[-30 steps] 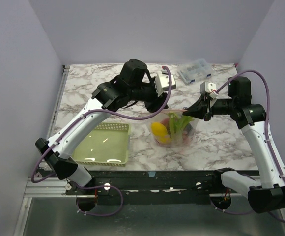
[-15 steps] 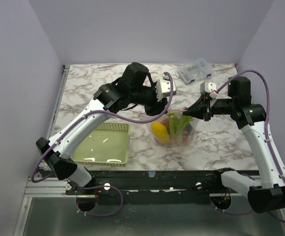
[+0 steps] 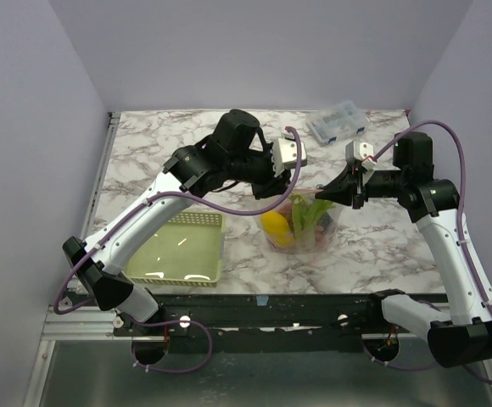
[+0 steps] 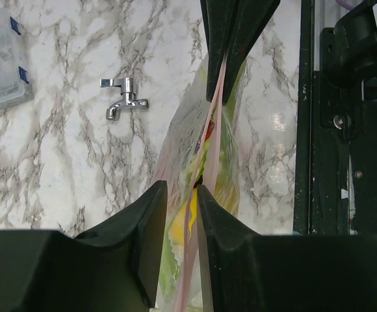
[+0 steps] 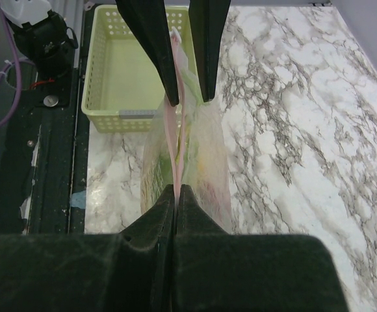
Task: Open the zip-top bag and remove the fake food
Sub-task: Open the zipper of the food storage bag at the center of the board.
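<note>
The zip-top bag (image 3: 314, 233) stands upright on the marble table, its pink zip strip (image 4: 213, 123) on top. Through the plastic I see fake food: a yellow piece (image 3: 274, 225), a pale green stalk (image 3: 311, 212) and something red (image 3: 287, 209). My right gripper (image 5: 177, 188) is shut on the right end of the strip. At the strip's left end my left gripper (image 4: 182, 192) straddles it, jaws a narrow gap apart, with the strip running between the fingers (image 4: 151, 214). In the top view the left gripper (image 3: 282, 192) sits just above the bag's left corner.
A pale green mesh basket (image 3: 182, 248) lies at the front left, beside the bag. A clear compartment box (image 3: 338, 121) stands at the back right. A small metal tap (image 4: 125, 97) lies on the marble behind the bag. The table's front rail (image 4: 348, 130) is close by.
The left gripper has shifted slightly right and down onto the bag's top, and its jaws have narrowed around the zip strip. The right gripper and bag have stayed put.
</note>
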Controlling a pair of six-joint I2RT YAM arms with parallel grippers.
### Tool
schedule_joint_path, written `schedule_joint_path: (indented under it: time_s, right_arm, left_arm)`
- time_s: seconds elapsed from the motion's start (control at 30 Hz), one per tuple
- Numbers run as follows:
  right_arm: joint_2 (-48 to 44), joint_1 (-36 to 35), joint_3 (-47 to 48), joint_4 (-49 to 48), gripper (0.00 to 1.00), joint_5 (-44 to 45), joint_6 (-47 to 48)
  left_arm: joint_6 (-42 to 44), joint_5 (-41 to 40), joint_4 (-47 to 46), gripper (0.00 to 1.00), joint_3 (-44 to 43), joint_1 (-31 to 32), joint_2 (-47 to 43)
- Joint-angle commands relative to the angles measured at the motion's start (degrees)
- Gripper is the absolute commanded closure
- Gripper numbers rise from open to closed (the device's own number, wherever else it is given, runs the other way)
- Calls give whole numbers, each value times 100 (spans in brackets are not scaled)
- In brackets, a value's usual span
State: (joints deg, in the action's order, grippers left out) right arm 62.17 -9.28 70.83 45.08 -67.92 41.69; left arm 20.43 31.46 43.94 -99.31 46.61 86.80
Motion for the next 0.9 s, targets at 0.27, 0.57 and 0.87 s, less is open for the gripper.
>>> schedule_joint_path:
  time_s: [0.27,0.57,0.87]
  right_arm:
    - [-93,23,-60,-56,100,-135,33]
    - [-89,24,-69,-84,100,-143,23]
    - [-92,23,-99,-96,100,-125,19]
  left_arm:
    - [181,-36,185,74,-36,15,47]
    - [221,-31,272,76,-71,16,136]
    - [194,-199,355,100,-307,19,232]
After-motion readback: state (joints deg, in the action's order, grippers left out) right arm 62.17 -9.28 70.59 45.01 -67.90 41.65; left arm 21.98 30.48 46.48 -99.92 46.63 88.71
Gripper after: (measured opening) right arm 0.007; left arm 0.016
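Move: The bag's far lip already runs between the left hand's partly open fingers, about 1 cm below its hand point, with the near lip some 2 cm back of that point and 1 cm below. From the left hand, the yellow fruit is 3 cm right, 3 back and 14 below; the celery 10 cm right, 2 back and 11 below. From the right hand, which pinches the bag's other top corner, that stretch of far lip is about 14 cm left, level in depth. The bag's far lip is what the left fingers take: the left hand eases down about 1.5 cm over it, wrist almost unturned, then shuts from about a quarter open to fully closed late on, pinching the far lip alone with the near lip left outside on the robot's side. The right hand stays put and keeps its closed grip on the zip's other end. ##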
